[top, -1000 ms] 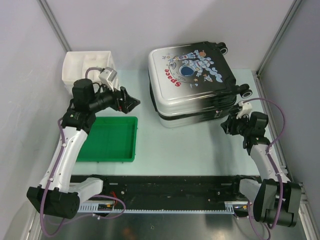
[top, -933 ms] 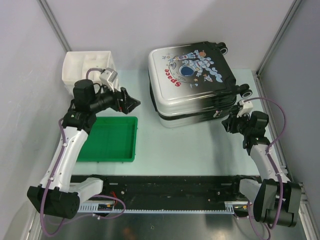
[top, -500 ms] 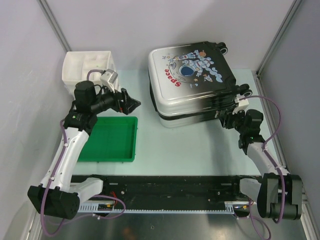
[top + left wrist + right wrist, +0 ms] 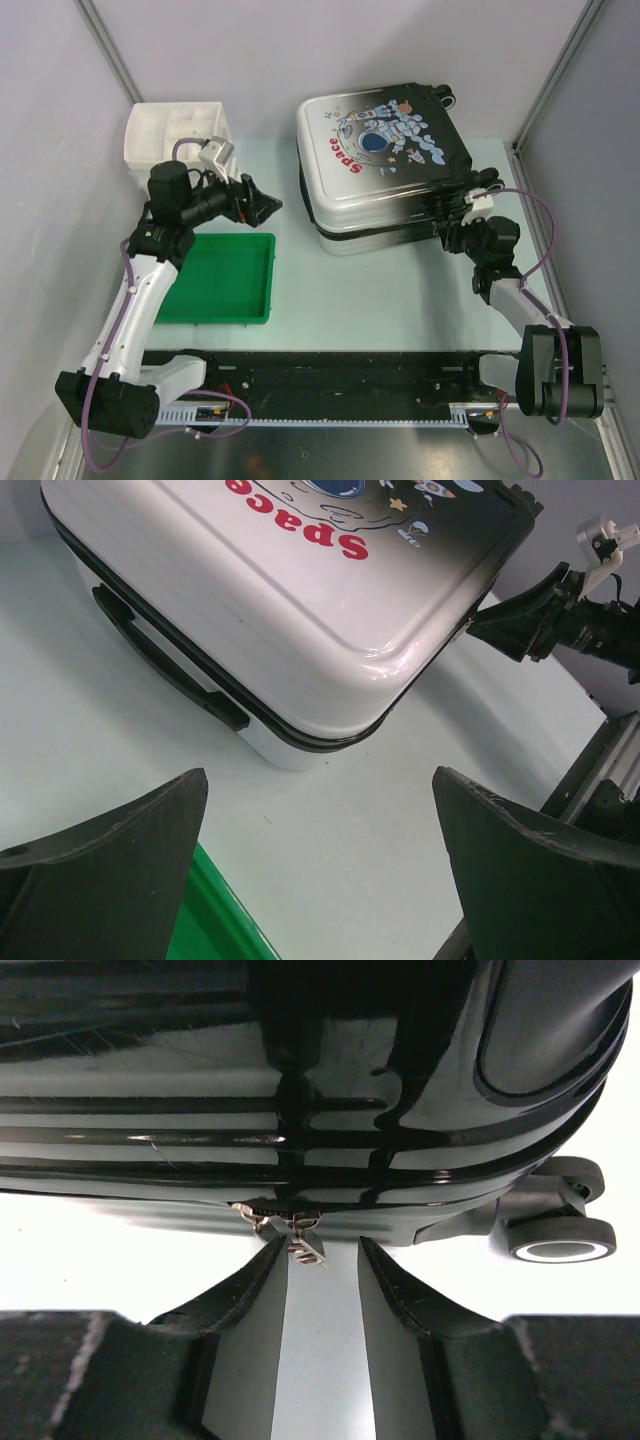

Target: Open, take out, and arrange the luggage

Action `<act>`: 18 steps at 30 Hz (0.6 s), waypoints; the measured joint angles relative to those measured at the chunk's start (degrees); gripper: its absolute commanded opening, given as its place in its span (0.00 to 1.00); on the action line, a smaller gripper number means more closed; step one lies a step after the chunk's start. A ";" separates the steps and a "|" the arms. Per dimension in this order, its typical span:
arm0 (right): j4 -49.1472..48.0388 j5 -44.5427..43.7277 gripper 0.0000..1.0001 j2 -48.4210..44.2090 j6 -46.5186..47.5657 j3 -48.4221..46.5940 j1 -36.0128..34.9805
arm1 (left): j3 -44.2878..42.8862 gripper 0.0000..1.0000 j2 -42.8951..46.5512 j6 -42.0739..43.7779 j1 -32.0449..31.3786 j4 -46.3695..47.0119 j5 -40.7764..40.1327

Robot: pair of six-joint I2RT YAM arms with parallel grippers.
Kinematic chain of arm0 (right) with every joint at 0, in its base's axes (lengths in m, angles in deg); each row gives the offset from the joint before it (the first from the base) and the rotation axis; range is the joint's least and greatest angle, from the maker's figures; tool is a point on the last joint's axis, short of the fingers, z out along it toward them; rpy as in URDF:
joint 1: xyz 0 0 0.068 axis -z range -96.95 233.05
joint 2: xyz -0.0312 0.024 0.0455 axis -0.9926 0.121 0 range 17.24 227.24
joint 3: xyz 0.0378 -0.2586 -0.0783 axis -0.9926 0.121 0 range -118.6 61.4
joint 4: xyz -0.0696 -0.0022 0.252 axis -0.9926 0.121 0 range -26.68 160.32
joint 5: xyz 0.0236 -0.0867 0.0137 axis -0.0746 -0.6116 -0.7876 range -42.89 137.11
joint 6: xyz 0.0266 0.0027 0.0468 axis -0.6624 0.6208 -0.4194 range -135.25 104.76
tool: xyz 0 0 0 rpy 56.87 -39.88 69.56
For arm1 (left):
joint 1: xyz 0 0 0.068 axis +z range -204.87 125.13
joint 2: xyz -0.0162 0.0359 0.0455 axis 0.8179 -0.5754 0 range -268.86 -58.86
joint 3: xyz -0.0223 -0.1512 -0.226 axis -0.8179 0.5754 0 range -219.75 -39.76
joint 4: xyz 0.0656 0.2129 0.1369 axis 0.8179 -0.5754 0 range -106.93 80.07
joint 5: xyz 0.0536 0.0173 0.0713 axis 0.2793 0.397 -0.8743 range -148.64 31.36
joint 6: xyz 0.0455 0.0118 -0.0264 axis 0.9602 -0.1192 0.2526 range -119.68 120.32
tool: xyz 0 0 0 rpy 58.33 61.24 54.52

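The luggage lies flat and closed at the back of the table, astronaut side up; it also fills the top of the left wrist view and the right wrist view. My right gripper is pressed up to its near right side at the zip seam. There the jaws stand narrowly open around the hanging metal zipper pulls; one pull touches the left finger, with a gap to the right finger. My left gripper hovers wide open left of the suitcase, holding nothing.
A green tray lies under my left arm. A white compartmented box stands at the back left. The suitcase's side handle faces my left gripper. Black wheels stick out at its right end. Walls close in on both sides.
My right gripper moved in toward the suitcase's zip seam and its jaws narrowed around the zipper pulls. The left arm stayed still.
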 measured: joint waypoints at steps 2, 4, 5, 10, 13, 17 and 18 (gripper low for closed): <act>-1.01 0.02 0.38 0.42 0.00 0.00 -0.02 | 0.22 1.00 -0.02 -0.22 0.00 0.44 0.02; -2.01 0.04 0.38 1.03 0.02 0.00 -0.33 | 0.68 1.00 -0.11 -0.72 0.00 0.81 0.04; -2.29 0.04 0.37 1.27 0.02 0.00 -0.42 | 0.94 1.00 -0.17 -0.98 0.00 0.96 0.04; -4.31 -0.15 0.32 3.10 0.87 0.02 -0.76 | 1.70 1.00 -0.98 -2.58 0.00 1.64 0.04; -5.20 -0.63 0.19 4.11 1.46 0.11 -0.85 | 1.73 1.00 -1.57 -3.52 0.00 1.95 0.07; -5.66 -0.83 0.00 4.33 2.38 0.20 -0.85 | 1.79 0.97 -2.08 -4.59 0.00 2.16 0.24; -5.55 -0.74 0.00 4.20 2.67 0.20 -0.74 | 1.79 0.96 -2.19 -4.63 -0.02 2.19 0.26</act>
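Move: Just ahead of the right fingertips, about 2 cm forward, 1 cm left and level, hangs the near zipper pull on the suitcase's dark side. A second pull sits some 2 cm to the left of it. The suitcase's middle lies roughly 13 cm ahead and 12 cm left of the right hand; a wheel stands about 8 cm ahead and 9 cm right, slightly lower. From the left hand the near pull is around 38 cm right, 5 cm ahead and 18 cm lower. Easing forward about 1 cm to the suitcase seam, the right hand sinks around half a centimetre and shuts its part-open fingers fully, most of it late on, so that the tips pinch the zipper pull. Its wrist hardly turns. The left hand, still open and empty, sinks some 1.5 cm and tips down about 5 degrees. ##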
